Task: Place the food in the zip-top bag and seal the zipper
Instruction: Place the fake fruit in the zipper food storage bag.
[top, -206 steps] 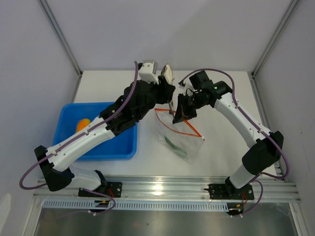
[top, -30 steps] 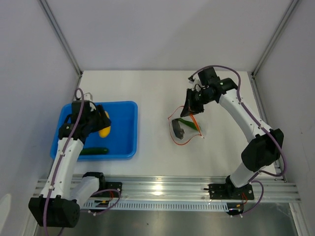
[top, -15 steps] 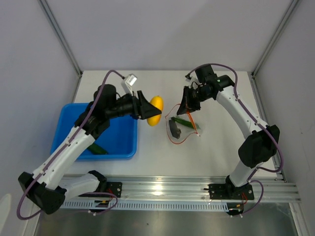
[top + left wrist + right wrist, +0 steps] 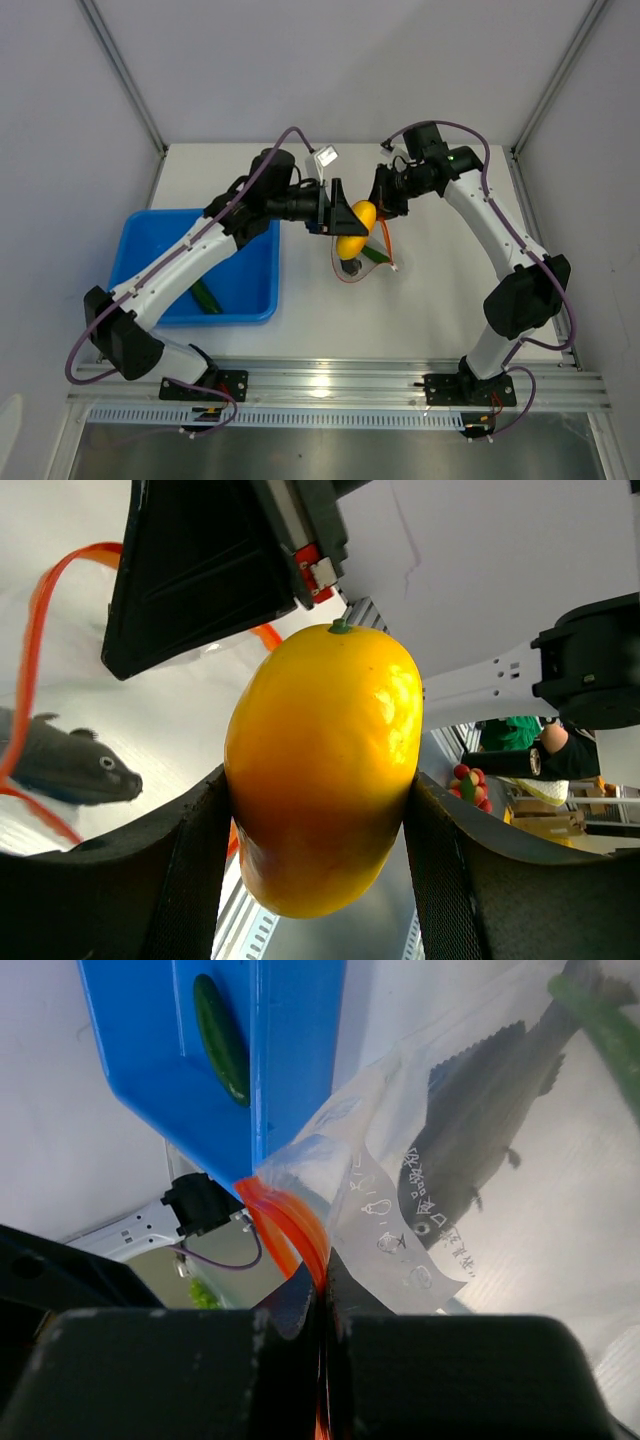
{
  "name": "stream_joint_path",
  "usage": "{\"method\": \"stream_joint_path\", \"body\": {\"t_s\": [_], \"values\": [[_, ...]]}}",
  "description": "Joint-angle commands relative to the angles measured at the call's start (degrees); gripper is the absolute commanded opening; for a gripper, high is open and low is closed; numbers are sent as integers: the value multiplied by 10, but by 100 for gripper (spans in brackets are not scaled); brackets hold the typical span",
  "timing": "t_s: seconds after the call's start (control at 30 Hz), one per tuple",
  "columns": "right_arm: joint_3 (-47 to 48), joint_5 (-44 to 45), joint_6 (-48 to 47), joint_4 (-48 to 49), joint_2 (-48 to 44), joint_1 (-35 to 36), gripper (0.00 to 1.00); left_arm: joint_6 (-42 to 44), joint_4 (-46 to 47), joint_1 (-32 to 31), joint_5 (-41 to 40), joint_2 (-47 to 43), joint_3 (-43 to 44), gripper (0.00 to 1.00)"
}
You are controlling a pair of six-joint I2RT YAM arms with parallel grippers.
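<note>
My left gripper (image 4: 345, 222) is shut on the yellow-orange food piece (image 4: 354, 229), which fills the space between both fingers (image 4: 190, 880) in the left wrist view. It hangs right at the mouth of the clear zip-top bag (image 4: 368, 262). The right gripper (image 4: 386, 204) is shut on the orange-red zipper (image 4: 290, 1222) and holds that edge up. Inside the bag lie a dark fish-shaped toy (image 4: 480, 1110) and a green piece (image 4: 600, 1020). Another dark green piece (image 4: 205, 296) lies in the blue tray (image 4: 160, 240).
The blue tray (image 4: 290, 1050) stands at the left of the white table, with its near right corner close to the bag. The two arms meet over the middle of the table. Metal frame posts run up at the back left and back right.
The left arm has carried the yellow-orange piece from the blue tray rightwards to the bag's mouth. The right gripper has kept hold of the zipper edge and drawn the bag slightly back.
</note>
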Motion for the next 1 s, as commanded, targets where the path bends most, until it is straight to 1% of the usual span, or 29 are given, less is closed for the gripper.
{"method": "stream_joint_path", "body": {"t_s": [0.0,0.1,0.17,0.23,0.33,0.4,0.43,0.47,0.63,0.7,0.73,0.77,0.8,0.87,0.93,0.97], "values": [[15,-32,15,21,-8,-2,0,14,36,-2,17,-8,-14,1],[11,-51,25,31,-10,-4,0,11,120,-4,18,-18,-53,0],[11,-64,31,34,-10,-7,0,14,137,-5,13,-13,-61,1],[12,-69,32,34,-11,-9,0,15,131,-9,7,0,-56,1],[10,-69,32,32,-14,-10,0,25,90,-14,-8,5,-42,0],[8,-70,37,37,-14,-12,0,37,88,-19,-32,-10,-57,1],[6,-73,39,40,-14,-12,0,41,107,-20,-38,-19,-65,0],[3,-85,41,45,-15,-12,0,49,119,-21,-44,-27,-88,2],[-3,-106,60,62,-14,-15,0,70,171,-25,-59,-49,-126,11],[-3,-113,63,66,-14,-16,0,81,177,-27,-75,-52,-139,16],[-3,-113,64,65,-14,-15,0,84,177,-31,-84,-52,-142,21],[-3,-113,64,65,-15,-16,0,87,175,-31,-96,-52,-147,38],[-4,-113,65,65,-15,-16,0,87,173,-31,-102,-53,-149,45],[-8,-113,66,65,-17,-16,0,90,167,-32,-115,-56,-149,75],[-11,-113,66,66,-19,-16,0,95,158,-32,-123,-58,-149,99],[-11,-113,67,67,-19,-16,0,97,155,-32,-131,-59,-149,99]]}}
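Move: The left hand holds the yellow fruit over the open bag mouth, whose middle lies about 3 cm to its right, a centimetre back and some 8 cm below. The fish inside the bag is about 4 cm ahead, 1 cm right and 15 cm down; the bagged cucumber is 5 cm ahead, 5 cm right and equally low. From the right fingers, pinching the rim, the mouth's middle is roughly 7 cm back, 3 cm left and 4 cm down. Gripped at first, the yellow fruit is let go just over the bag mouth: the left hand lowers it nearly 6 cm between the orange zipper lips, rolls about 10 degrees, and opens its fingers wide only at the very end. The right hand keeps its pinch on the zipper rim, lifting it about 2 cm and drifting slightly left as its fingertips tilt up some 10 degrees. ##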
